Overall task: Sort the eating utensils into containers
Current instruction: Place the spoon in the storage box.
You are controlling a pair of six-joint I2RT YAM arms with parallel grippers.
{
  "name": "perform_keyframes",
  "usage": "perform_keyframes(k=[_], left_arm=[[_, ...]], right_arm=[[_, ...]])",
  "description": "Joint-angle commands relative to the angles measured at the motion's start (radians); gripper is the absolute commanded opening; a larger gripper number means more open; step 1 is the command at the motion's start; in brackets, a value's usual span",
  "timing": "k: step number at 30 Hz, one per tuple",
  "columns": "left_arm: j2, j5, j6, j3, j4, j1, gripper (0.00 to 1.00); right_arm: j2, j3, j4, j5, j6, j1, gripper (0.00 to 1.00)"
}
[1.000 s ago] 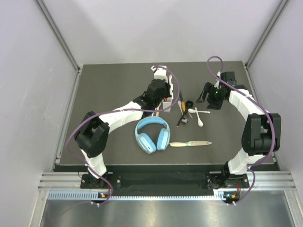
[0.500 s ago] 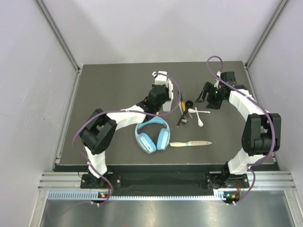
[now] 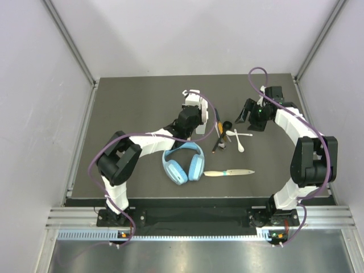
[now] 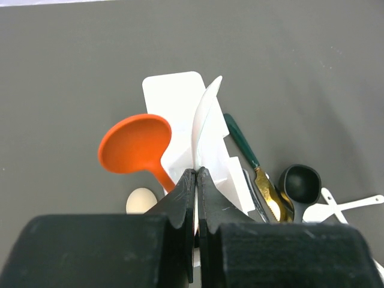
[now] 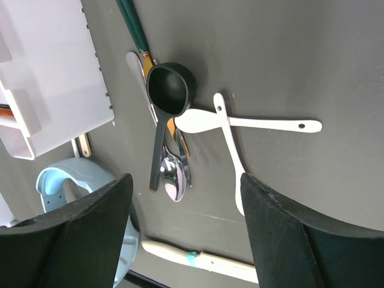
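My left gripper is shut on a thin white plastic spoon, seen edge-on and pointing up over the white caddy. An orange-red spoon rises beside it, its handle running down behind my finger. From above, the left gripper hangs over the caddy. My right gripper stands open above the loose pile: a black scoop, two crossed white spoons, a metal spoon and a green-handled knife. A cream-handled knife lies nearer the front.
Light-blue headphones lie just in front of the caddy, between it and the arm bases. The loose utensils lie right of the caddy. Grey walls with metal posts enclose the dark mat on three sides.
My left arm has come down a little, carrying the white spoon over the caddy. The right arm and the loose utensils have not moved.
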Motion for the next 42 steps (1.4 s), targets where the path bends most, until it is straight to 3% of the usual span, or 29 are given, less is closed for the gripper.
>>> perform_keyframes(k=[1, 13, 29, 33, 38, 42], left_arm=[[0.011, -0.009, -0.012, -0.004, 0.035, -0.004, 0.02], [-0.032, -0.034, -0.009, -0.041, 0.011, -0.004, 0.29], [-0.176, -0.091, 0.016, -0.016, -0.054, -0.001, 0.44], [-0.236, -0.095, 0.018, 0.04, -0.12, 0.019, 0.5], [-0.307, -0.08, -0.07, 0.076, -0.341, 0.087, 0.53], [-0.368, -0.066, -0.111, 0.018, -0.44, 0.149, 0.53]], right_arm=[[-0.01, -0.011, 0.054, -0.007, -0.001, 0.002, 0.72], [0.014, -0.007, 0.053, -0.005, 0.0, 0.0, 0.72], [0.022, 0.012, 0.024, 0.013, -0.007, 0.0, 0.72], [0.022, 0.009, 0.014, 0.013, -0.006, 0.0, 0.72], [0.019, 0.018, -0.015, 0.018, -0.001, 0.0, 0.72], [0.028, 0.036, -0.045, 0.032, -0.001, -0.001, 0.72]])
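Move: The left hand holds the white spoon upright, directly over the storage box; the box's middle is some 10 cm below and about 1 cm nearer the base. The orange ladle's bowl sticks out about 4 cm left and 3 cm ahead, some 5 cm lower; on the table lie the wooden spoon, 4 cm left and 6 cm back, and the green-handled knife, 7 cm right and 3 cm back. From the right hand, the box is about 19 cm left, 4 cm ahead and 6 cm down. The left hand eases down about 2 cm over the storage box as its closed fingers begin to open, letting go of the white spoon with its handle end downward. Still opening to about half, the emptied fingers then climb some 12 cm clear of the box and swing about 8 cm to the left, most of that at the very end and gathering speed, the wrist turning about 10 degrees counter-clockwise. ##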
